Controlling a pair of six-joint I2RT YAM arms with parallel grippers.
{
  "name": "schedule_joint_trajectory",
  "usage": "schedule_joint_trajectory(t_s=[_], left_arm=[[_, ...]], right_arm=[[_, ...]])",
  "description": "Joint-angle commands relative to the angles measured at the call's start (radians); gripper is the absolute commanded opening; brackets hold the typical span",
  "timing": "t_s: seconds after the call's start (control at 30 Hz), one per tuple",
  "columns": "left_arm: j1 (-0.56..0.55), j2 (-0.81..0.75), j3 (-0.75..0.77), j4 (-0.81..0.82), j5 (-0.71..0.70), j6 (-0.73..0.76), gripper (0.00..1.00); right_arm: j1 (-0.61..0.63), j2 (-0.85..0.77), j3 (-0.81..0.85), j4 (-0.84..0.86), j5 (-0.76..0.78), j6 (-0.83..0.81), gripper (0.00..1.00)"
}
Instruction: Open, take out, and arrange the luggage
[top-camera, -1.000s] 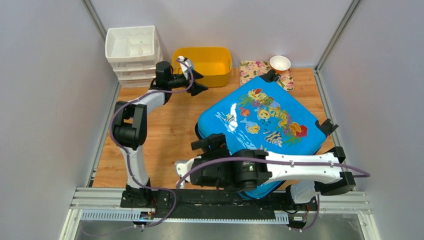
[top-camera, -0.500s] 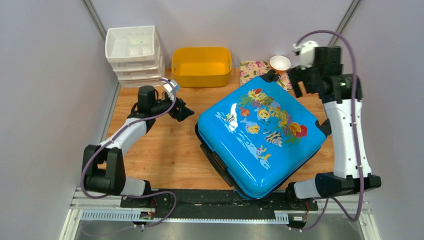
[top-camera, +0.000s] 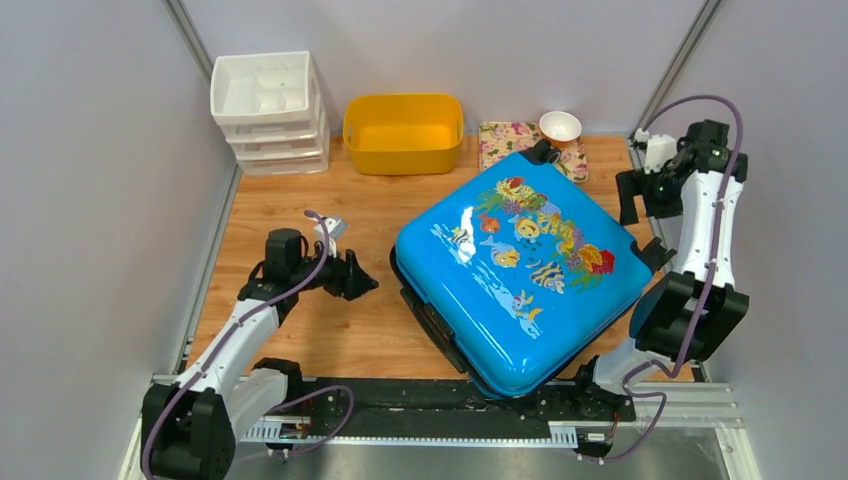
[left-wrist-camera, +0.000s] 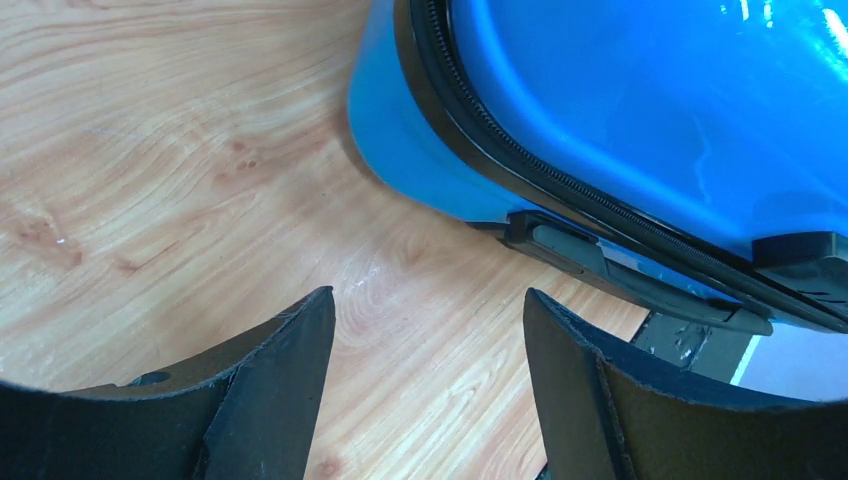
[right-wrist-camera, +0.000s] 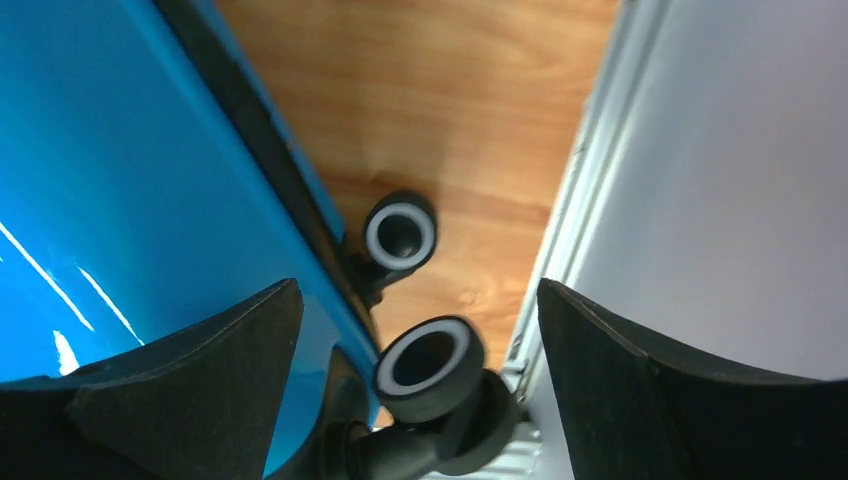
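Note:
The luggage (top-camera: 520, 270), a glossy blue hard-shell case with fish print, lies shut and flat, turned diagonally on the wooden table. My left gripper (top-camera: 362, 280) is low at its left corner, just short of the shell. In the left wrist view the left gripper (left-wrist-camera: 428, 300) is open over bare wood, with the luggage (left-wrist-camera: 640, 110), its zipper seam and a dark side handle (left-wrist-camera: 620, 270) ahead. My right gripper (top-camera: 640, 200) hangs at the case's right edge. The right gripper (right-wrist-camera: 417, 290) is open, its fingers either side of two black wheels (right-wrist-camera: 430, 365) beside the blue shell (right-wrist-camera: 120, 180).
Along the back stand a white drawer unit (top-camera: 265, 105), a yellow tub (top-camera: 403, 130), a floral tray (top-camera: 505, 140) and a small bowl (top-camera: 560, 126). The grey wall and its metal frame (right-wrist-camera: 600, 180) sit close to the right of the wheels.
My left gripper came back from the yellow tub down to the luggage's left corner. My right arm swung from across the front, past the far corner, to the right side by the wheels.

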Motion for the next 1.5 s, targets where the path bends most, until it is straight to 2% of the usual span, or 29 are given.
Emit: schedule_joint_trajectory(t_s=[0.0, 0.07, 0.13, 0.17, 0.23, 0.37, 0.47, 0.53, 0.63, 0.73, 0.83, 0.97, 1.1, 1.23, 1.33, 1.37, 1.47], left_arm=[[0.001, 0.006, 0.036, -0.022, -0.034, 0.038, 0.77], [-0.001, 0.080, 0.114, -0.020, -0.052, 0.136, 0.77], [-0.001, 0.150, 0.181, -0.022, -0.092, 0.226, 0.77], [0.001, 0.233, 0.259, -0.025, -0.101, 0.247, 0.76], [0.002, 0.316, 0.336, -0.013, -0.115, 0.288, 0.75], [-0.002, 0.550, 0.543, 0.027, -0.094, 0.311, 0.73], [-0.015, 0.693, 0.670, 0.030, -0.052, 0.314, 0.72], [-0.030, 0.738, 0.705, 0.047, -0.043, 0.320, 0.72], [-0.070, 0.775, 0.712, 0.098, 0.007, 0.335, 0.72], [-0.128, 0.796, 0.722, 0.083, 0.011, 0.388, 0.72], [-0.160, 0.812, 0.726, 0.093, -0.002, 0.394, 0.73], [-0.164, 0.841, 0.755, 0.133, -0.043, 0.353, 0.73], [-0.165, 0.859, 0.772, 0.153, -0.072, 0.353, 0.74], [-0.165, 0.888, 0.794, 0.153, -0.020, 0.350, 0.74], [-0.167, 0.893, 0.801, 0.153, -0.008, 0.340, 0.74], [-0.167, 0.888, 0.797, 0.153, -0.006, 0.340, 0.74], [-0.167, 0.867, 0.768, 0.185, -0.012, 0.337, 0.74]], right_arm=[[-0.003, -0.061, -0.112, -0.026, -0.010, -0.036, 0.91], [-0.025, -0.117, -0.198, 0.005, 0.036, -0.011, 0.92], [-0.100, -0.157, -0.238, 0.037, 0.079, 0.013, 0.92], [-0.136, -0.183, -0.247, 0.037, 0.084, 0.012, 0.92], [-0.258, -0.202, -0.276, 0.022, 0.096, -0.011, 0.92], [-0.435, -0.266, -0.396, -0.026, 0.099, -0.121, 0.92], [-0.456, -0.344, -0.524, -0.062, 0.084, -0.207, 0.91], [-0.457, -0.401, -0.603, -0.068, 0.077, -0.214, 0.91], [-0.460, -0.426, -0.631, -0.041, 0.117, -0.205, 0.93], [-0.538, -0.371, -0.574, -0.021, 0.120, -0.198, 0.93], [-0.655, -0.317, -0.471, -0.081, 0.099, -0.230, 0.92], [-0.817, -0.343, -0.480, -0.081, 0.131, -0.364, 0.93], [-0.937, -0.340, -0.476, -0.056, 0.104, -0.375, 0.94], [-0.939, -0.343, -0.434, -0.084, -0.053, -0.312, 0.92], [-0.817, -0.348, -0.399, -0.061, -0.076, -0.186, 0.91], [-0.747, -0.352, -0.388, -0.018, -0.071, -0.154, 0.91], [-0.645, -0.360, -0.318, 0.078, -0.019, -0.019, 0.91]])
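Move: The luggage's near-right wheels lie just behind the right hand, about 5 cm back, 1 cm right and 4 cm lower; its far wheels are some 14 cm ahead and 24 cm left, and the luggage's middle 12 cm back and 27 cm left. From the left hand, the luggage's middle is level and about 35 cm right. Its black handle is 8 cm back and 15 cm right, the yellow bin 34 cm ahead and 8 cm right. Backward and somewhat to the right, after a short dip of about 3 cm, the right hand drags the near-right wheels with its open fingers straddling them, roughly 20 cm back, the wrist turning some 35 degrees clockwise and the hand easing forward slightly at the end. The left hand, open and free, runs about 18 cm forward towards the yellow bin, then swings right beside the luggage. ##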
